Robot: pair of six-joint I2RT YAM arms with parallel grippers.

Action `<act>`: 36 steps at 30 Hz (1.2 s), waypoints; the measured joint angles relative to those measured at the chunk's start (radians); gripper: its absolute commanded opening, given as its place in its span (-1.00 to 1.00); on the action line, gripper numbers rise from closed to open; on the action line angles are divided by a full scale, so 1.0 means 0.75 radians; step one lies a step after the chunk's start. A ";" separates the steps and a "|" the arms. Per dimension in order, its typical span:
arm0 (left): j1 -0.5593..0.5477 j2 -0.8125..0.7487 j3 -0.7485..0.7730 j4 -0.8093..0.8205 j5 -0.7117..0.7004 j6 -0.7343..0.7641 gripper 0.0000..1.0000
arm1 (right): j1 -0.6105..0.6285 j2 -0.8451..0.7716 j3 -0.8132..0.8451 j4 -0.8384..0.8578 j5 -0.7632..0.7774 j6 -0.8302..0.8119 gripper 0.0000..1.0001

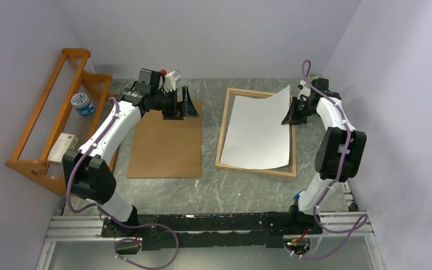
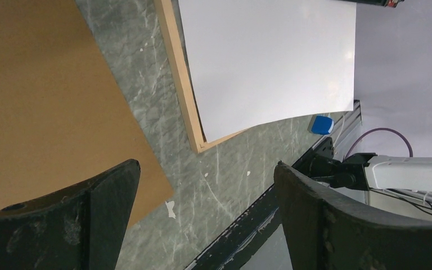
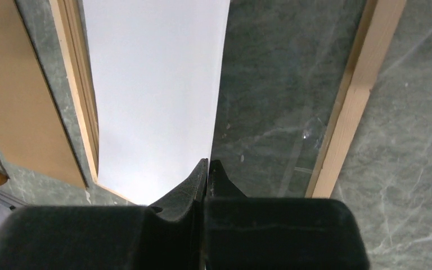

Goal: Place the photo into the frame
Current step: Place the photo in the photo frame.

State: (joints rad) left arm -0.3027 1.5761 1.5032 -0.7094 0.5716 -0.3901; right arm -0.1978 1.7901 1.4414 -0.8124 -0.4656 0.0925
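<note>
The photo (image 1: 259, 132) shows its plain white back and lies slanted over the light-wood frame (image 1: 223, 135). Its far right corner is raised above the frame's right rail. My right gripper (image 1: 290, 117) is shut on the photo's right edge. In the right wrist view the sheet (image 3: 157, 90) runs straight into the closed tips of the gripper (image 3: 208, 163), with the frame rail (image 3: 354, 95) to the right. My left gripper (image 1: 183, 104) hangs open over the far end of the brown board, holding nothing. The left wrist view shows the gripper (image 2: 205, 169) with its jaws wide apart, the photo (image 2: 270, 62) and the frame (image 2: 183, 84) beyond.
A brown backing board (image 1: 166, 143) lies flat left of the frame. An orange wooden rack (image 1: 50, 129) stands at the far left with a small jar (image 1: 82, 104) and a box (image 1: 62, 147) on it. The arms' base rail (image 1: 202, 225) runs along the near edge.
</note>
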 measured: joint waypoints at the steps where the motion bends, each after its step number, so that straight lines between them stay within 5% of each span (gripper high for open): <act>1: 0.000 0.008 -0.013 0.009 0.006 -0.001 0.88 | 0.006 0.013 0.009 0.005 -0.002 -0.008 -1.00; 12: -0.005 0.115 -0.065 0.042 0.046 -0.030 0.82 | 0.010 0.086 0.061 0.074 -0.014 -0.067 -0.94; 23: -0.044 0.269 -0.068 0.119 0.098 -0.098 0.79 | 0.056 0.126 0.033 0.178 -0.021 -0.042 -0.59; 31: -0.077 0.384 -0.076 0.151 0.126 -0.146 0.83 | 0.085 0.138 0.026 0.192 0.050 0.016 0.57; 36: -0.094 0.417 -0.076 0.165 0.126 -0.165 0.86 | 0.084 0.073 -0.028 0.205 0.228 0.060 0.69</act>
State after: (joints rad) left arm -0.3733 1.8889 1.4460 -0.5858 0.6659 -0.5140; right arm -0.1345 1.8450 1.4204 -0.6582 -0.2947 0.1371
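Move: The right hand holds the photo's raised right edge. The frame's middle lies level ahead of it, about 12 cm to its left and 8 cm down, with the backing board some 50 cm left and 3 cm nearer the base. The tape roll sits about 25 cm ahead and 19 cm right. From the open left hand, the frame's middle is roughly 28 cm right, 4 ahead and 21 down; the backing board is 9 cm left, level ahead. Carry the photo's right edge forward about 3 cm with the right hand, then sink and ease a little left inside the frame's right rail. Open the fingers wide to let go, drifting back right. Meanwhile lower the open left gripper about 12 cm and bring it some 5 cm right, towards the frame's left side, tilting its fingers steeper down. ##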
